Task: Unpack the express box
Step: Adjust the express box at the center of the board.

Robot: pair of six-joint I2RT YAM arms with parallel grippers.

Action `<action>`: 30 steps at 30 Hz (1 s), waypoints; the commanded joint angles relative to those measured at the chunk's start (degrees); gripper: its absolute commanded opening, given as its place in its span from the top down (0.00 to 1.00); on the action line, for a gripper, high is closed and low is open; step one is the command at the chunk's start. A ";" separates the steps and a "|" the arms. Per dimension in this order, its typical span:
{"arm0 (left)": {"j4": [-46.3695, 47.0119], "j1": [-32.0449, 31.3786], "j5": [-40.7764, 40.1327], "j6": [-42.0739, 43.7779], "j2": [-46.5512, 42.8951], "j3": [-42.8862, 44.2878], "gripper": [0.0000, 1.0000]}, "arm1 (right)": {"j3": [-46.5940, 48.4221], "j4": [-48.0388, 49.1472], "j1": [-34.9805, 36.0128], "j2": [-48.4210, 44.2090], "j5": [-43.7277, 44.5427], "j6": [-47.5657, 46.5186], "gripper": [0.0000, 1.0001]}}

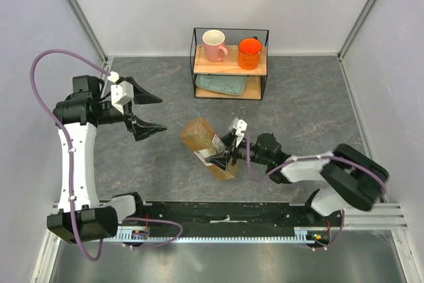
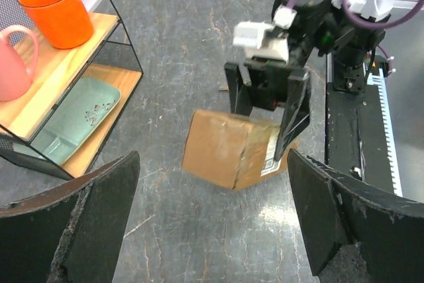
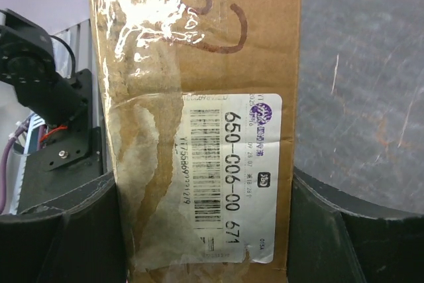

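The express box (image 1: 207,142), brown cardboard with clear tape and a white barcode label (image 3: 228,177), is held tilted near the middle of the table. My right gripper (image 1: 229,145) is shut on it, one finger (image 3: 66,230) pressed on each long side of the express box (image 3: 199,64). In the left wrist view the express box (image 2: 222,147) shows below the right gripper (image 2: 268,107). My left gripper (image 1: 156,112) hangs open to the left of the box, well apart from it, its fingers (image 2: 99,203) wide with only table between them.
A black wire shelf (image 1: 230,63) stands at the back with a pink mug (image 1: 214,44), an orange mug (image 1: 250,53) and a teal tray (image 1: 223,85). Grey walls close in both sides. The arms' mounting rail (image 1: 225,220) runs along the near edge.
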 commanded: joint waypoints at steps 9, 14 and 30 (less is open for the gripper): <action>-6.54 0.02 -8.60 -0.15 0.27 -1.50 0.09 | 15.03 46.66 2.55 27.62 0.87 9.33 0.55; 9.14 5.02 -12.47 -11.15 -2.01 -0.27 0.14 | 19.62 46.66 5.10 31.49 5.44 6.78 0.68; 12.71 9.51 -28.28 -6.50 5.90 -10.71 0.30 | 15.05 46.75 7.04 27.11 6.41 0.80 0.73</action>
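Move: The express box is already pinched across its width in the right fingers, tilted with its upper end to the left. Its middle lies about 3 cm left of the right hand, 1 cm ahead and 1 cm above. The yellow cutter lies roughly 18 cm to the right of the right hand, level with it and 14 cm below; the shelf rack stands some 30 cm ahead, 4 cm to the right and 6 cm below. From the left hand the box is about 16 cm to the right, 1 cm back and 18 cm below. Keeping its grip on the express box, the right hand first sinks some 4 cm, already edging left and forward, then carries the box level to the left for about 10 cm of leftward travel in all, ending about 3 cm farther forward, with hardly any net turn of the wrist before it nearly stops. Meanwhile the empty left hand makes room by going left and down about 9 cm each and forward 6 cm, swinging its right-pointing fingers counter-clockwise towards forward by some 20 degrees with a little roll, and partly closing them on nothing. ##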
